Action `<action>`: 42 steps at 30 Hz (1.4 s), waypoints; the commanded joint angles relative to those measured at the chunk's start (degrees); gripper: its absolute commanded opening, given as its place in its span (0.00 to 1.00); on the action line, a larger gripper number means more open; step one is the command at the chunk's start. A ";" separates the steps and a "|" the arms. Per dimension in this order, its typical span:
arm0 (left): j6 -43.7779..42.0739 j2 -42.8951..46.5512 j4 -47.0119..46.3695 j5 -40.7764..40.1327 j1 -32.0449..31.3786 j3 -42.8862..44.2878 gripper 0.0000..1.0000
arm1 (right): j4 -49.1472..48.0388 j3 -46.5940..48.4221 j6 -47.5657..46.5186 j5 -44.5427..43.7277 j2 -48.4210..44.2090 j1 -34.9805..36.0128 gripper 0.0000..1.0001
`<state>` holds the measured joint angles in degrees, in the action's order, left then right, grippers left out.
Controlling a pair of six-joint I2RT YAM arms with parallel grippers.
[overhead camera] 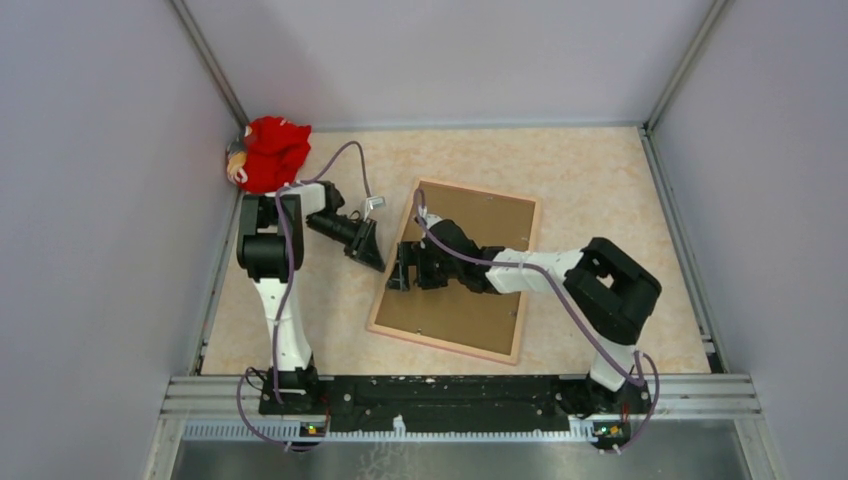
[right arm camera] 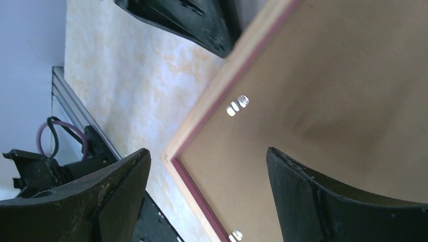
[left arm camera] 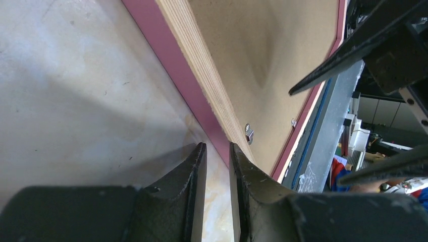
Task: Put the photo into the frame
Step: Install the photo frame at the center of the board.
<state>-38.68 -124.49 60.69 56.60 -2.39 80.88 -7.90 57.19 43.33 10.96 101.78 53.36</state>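
Observation:
The frame [overhead camera: 528, 281] lies back-up in the middle of the table, pale wood rim on top and pink on its sides [left arm camera: 166, 55]. A plain brown backing board [overhead camera: 490, 225] fills it. The photo is hidden. My left gripper [overhead camera: 372, 258] is low over the table just outside the frame's left edge. Its fingers [left arm camera: 217, 146] are a narrow slit apart with only table between them. My right gripper [overhead camera: 402, 268] hovers over the frame's left side, near a corner [right arm camera: 169, 156]. It stands wide open [right arm camera: 208, 151] and holds nothing.
Small metal tabs [right arm camera: 237, 105] sit along the inside of the rim over the board; one shows by my left fingertips [left arm camera: 249, 133]. A red cloth toy [overhead camera: 272, 150] lies in the back left corner. Grey walls close the table in on three sides.

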 commanded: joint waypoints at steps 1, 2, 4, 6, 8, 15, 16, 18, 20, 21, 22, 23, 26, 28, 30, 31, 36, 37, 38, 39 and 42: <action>0.30 -0.10 -2.93 -1.13 -0.07 -1.02 0.28 | -4.28 5.77 0.51 1.22 3.97 1.97 0.84; 0.39 -0.06 -3.06 -1.12 -0.07 -1.16 0.28 | -4.23 6.38 0.67 1.28 4.86 2.12 0.84; 0.59 0.03 -3.24 -1.21 -0.08 -1.21 0.28 | -4.35 7.30 0.91 1.49 6.48 2.31 0.83; 0.70 0.09 -3.36 -1.48 -0.07 -1.24 0.28 | -4.67 7.71 1.25 1.60 7.65 2.38 0.83; 0.74 0.07 -3.38 -1.77 -0.07 -1.23 0.28 | -5.28 7.69 1.81 2.09 8.48 2.45 0.82; 0.97 0.12 -3.48 -1.42 -0.07 -1.32 0.27 | -5.94 7.72 2.46 2.40 10.24 2.59 0.81; 1.04 0.12 -3.55 -1.55 -0.07 -1.34 0.27 | -5.98 7.86 2.50 2.40 10.43 2.62 0.81; 1.06 0.11 -3.58 -1.61 -0.07 -1.44 0.27 | -6.14 8.10 2.67 2.58 10.86 2.61 0.81; 1.00 0.12 -3.52 -1.80 -0.07 -1.43 0.27 | -6.25 8.41 2.64 2.51 11.30 2.58 0.81; 0.96 0.16 -3.47 -1.99 -0.07 -1.37 0.27 | -6.31 8.54 2.70 2.53 11.54 2.62 0.81; 0.97 0.20 -3.58 -2.26 -0.07 -1.38 0.27 | -6.38 8.66 2.78 2.68 11.85 2.58 0.81; 0.97 0.22 -3.56 -2.40 -0.07 -1.36 0.27 | -6.46 8.85 2.93 2.86 12.13 2.62 0.81; 0.97 0.38 -3.55 -2.61 -0.07 -1.34 0.27 | -7.02 9.00 3.50 3.44 12.56 2.62 0.81; 0.97 0.32 -3.49 -2.58 -0.07 -1.34 0.27 | -6.92 9.07 3.52 3.25 12.58 2.60 0.81; 0.81 0.30 -3.39 -2.43 -0.07 -1.32 0.27 | -6.66 9.07 3.39 2.87 12.58 2.58 0.81; 0.71 0.23 -3.32 -2.41 -0.07 -1.26 0.26 | -6.49 9.16 3.35 2.72 12.57 2.62 0.81; 0.46 0.21 -3.12 -2.34 -0.07 -1.28 0.26 | -6.07 9.33 3.33 1.81 13.07 2.60 0.81; 0.44 0.19 -3.04 -2.35 -0.07 -1.28 0.27 | -6.07 9.40 3.39 1.79 13.24 2.62 0.81; 0.40 0.23 -2.99 -2.29 -0.07 -1.30 0.27 | -6.12 9.49 3.42 1.78 13.41 2.58 0.81; 0.25 0.20 -2.95 -2.22 -0.09 -1.39 0.27 | -6.16 9.59 3.54 1.85 13.59 2.62 0.81; 0.00 0.16 -2.85 -1.84 -0.07 -1.42 0.26 | -6.25 9.82 3.60 1.55 13.98 2.62 0.81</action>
<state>-36.51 -124.49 59.96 56.97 -2.20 80.34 -14.92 65.04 46.81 14.15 113.19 55.18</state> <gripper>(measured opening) 0.268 0.807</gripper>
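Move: The metal clip by the frame's left strip lies about 2 cm ahead of the right hand, 3 cm to its left and 4 cm below. The left gripper's tips stand some 3 cm beyond that clip to the left and 1 cm farther out, outside the strip; the near-edge clip is about 11 cm back and 2 cm left of the right hand. From the left hand, the left-strip clip lies about 3 cm right, 1 cm back and 1 cm lower. The right hand, wide open, goes about 5 cm left over the board towards its left strip, quickly at first while sinking 1.5 cm, then creeping on level over the last part, so that the fingertip nearer the board's middle comes onto the metal clip and pushes it round towards the strip. The left hand stays put outside the frame, its fingertips still against the outer side of the left strip, beside the clip. ##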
